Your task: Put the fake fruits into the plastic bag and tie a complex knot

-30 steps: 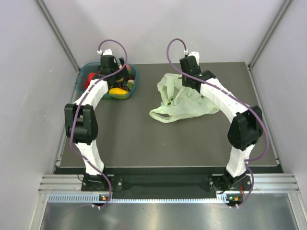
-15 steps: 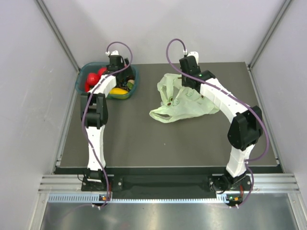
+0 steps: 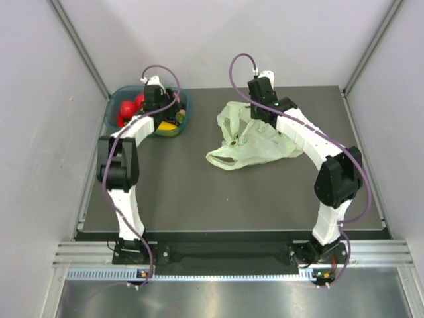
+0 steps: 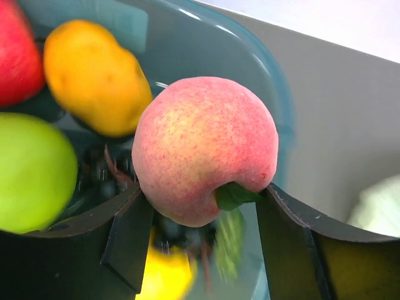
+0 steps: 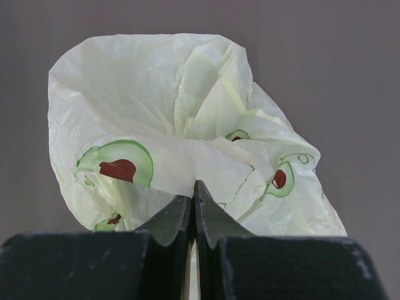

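Observation:
In the left wrist view a pink peach [image 4: 203, 147] sits between the two black fingers of my left gripper [image 4: 203, 200], which is shut on it, both fingers touching its sides. Below it in the teal tub [image 4: 250, 69] lie a red apple [image 4: 15, 50], a yellow-orange mango [image 4: 94, 75], a green apple [image 4: 31, 172] and dark grapes [image 4: 100, 178]. From above, the left gripper [image 3: 161, 111] hangs over the tub [image 3: 114, 109]. The pale green plastic bag [image 3: 255, 149] lies crumpled at mid-table. My right gripper [image 5: 194, 187] is shut on a fold of the bag [image 5: 156, 94].
The tub stands at the table's back left corner, near the left wall. The bag lies between the two arms, with the right arm [image 3: 311, 139] arching over its right side. Dark tabletop [image 3: 199, 192] stretches toward the near edge.
The left gripper has closed on the peach inside the tub, and the left arm's elbow has swung back to the left. The right arm and the bag have not moved.

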Controlling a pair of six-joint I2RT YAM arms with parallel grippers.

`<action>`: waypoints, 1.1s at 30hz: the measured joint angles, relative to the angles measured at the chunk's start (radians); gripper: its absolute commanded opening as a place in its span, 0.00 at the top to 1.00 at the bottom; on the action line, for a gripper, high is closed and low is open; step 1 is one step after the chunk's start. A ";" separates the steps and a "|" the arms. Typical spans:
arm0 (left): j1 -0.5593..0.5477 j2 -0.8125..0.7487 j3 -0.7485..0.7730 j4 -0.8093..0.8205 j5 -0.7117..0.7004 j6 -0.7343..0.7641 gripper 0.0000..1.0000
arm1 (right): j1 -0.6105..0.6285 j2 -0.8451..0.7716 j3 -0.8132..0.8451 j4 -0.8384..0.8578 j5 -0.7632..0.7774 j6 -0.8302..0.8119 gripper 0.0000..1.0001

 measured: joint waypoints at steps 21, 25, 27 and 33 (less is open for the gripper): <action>-0.278 -0.488 -0.573 0.271 0.289 -0.088 0.55 | 0.012 0.000 0.000 0.002 -0.033 -0.011 1.00; -0.365 -0.460 -0.573 0.330 0.316 -0.095 0.56 | 0.013 0.000 0.000 0.002 -0.033 -0.011 1.00; -0.395 -0.444 -0.573 0.349 0.323 -0.099 0.56 | 0.013 0.000 0.000 0.001 -0.034 -0.011 1.00; -0.457 -0.385 -0.573 0.397 0.332 -0.126 0.57 | 0.014 0.000 0.000 0.002 -0.038 -0.010 1.00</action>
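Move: The bag's open mouth, where the peach in my left fingers is headed, is about 28 cm to the right, 18 cm back and some 5 cm lower. The rim pinched in my right gripper is about 34 cm right, 13 back and 8 higher; the loose handle loop lies 21 right, 26 back, 10 below. The basket's middle is 11 cm left, 2 back, 8 below. From my right hand the mouth is 6 cm left, 5 back, 13 below. Keeping my grip on the peach, I draw my left hand back and up out of the basket by about 9 cm, then swing it right and further back towards the bag's mouth, easing down about 5 cm and turning some 40 degrees clockwise. My right hand keeps the rim pinched, giving only about 1 cm leftward. ##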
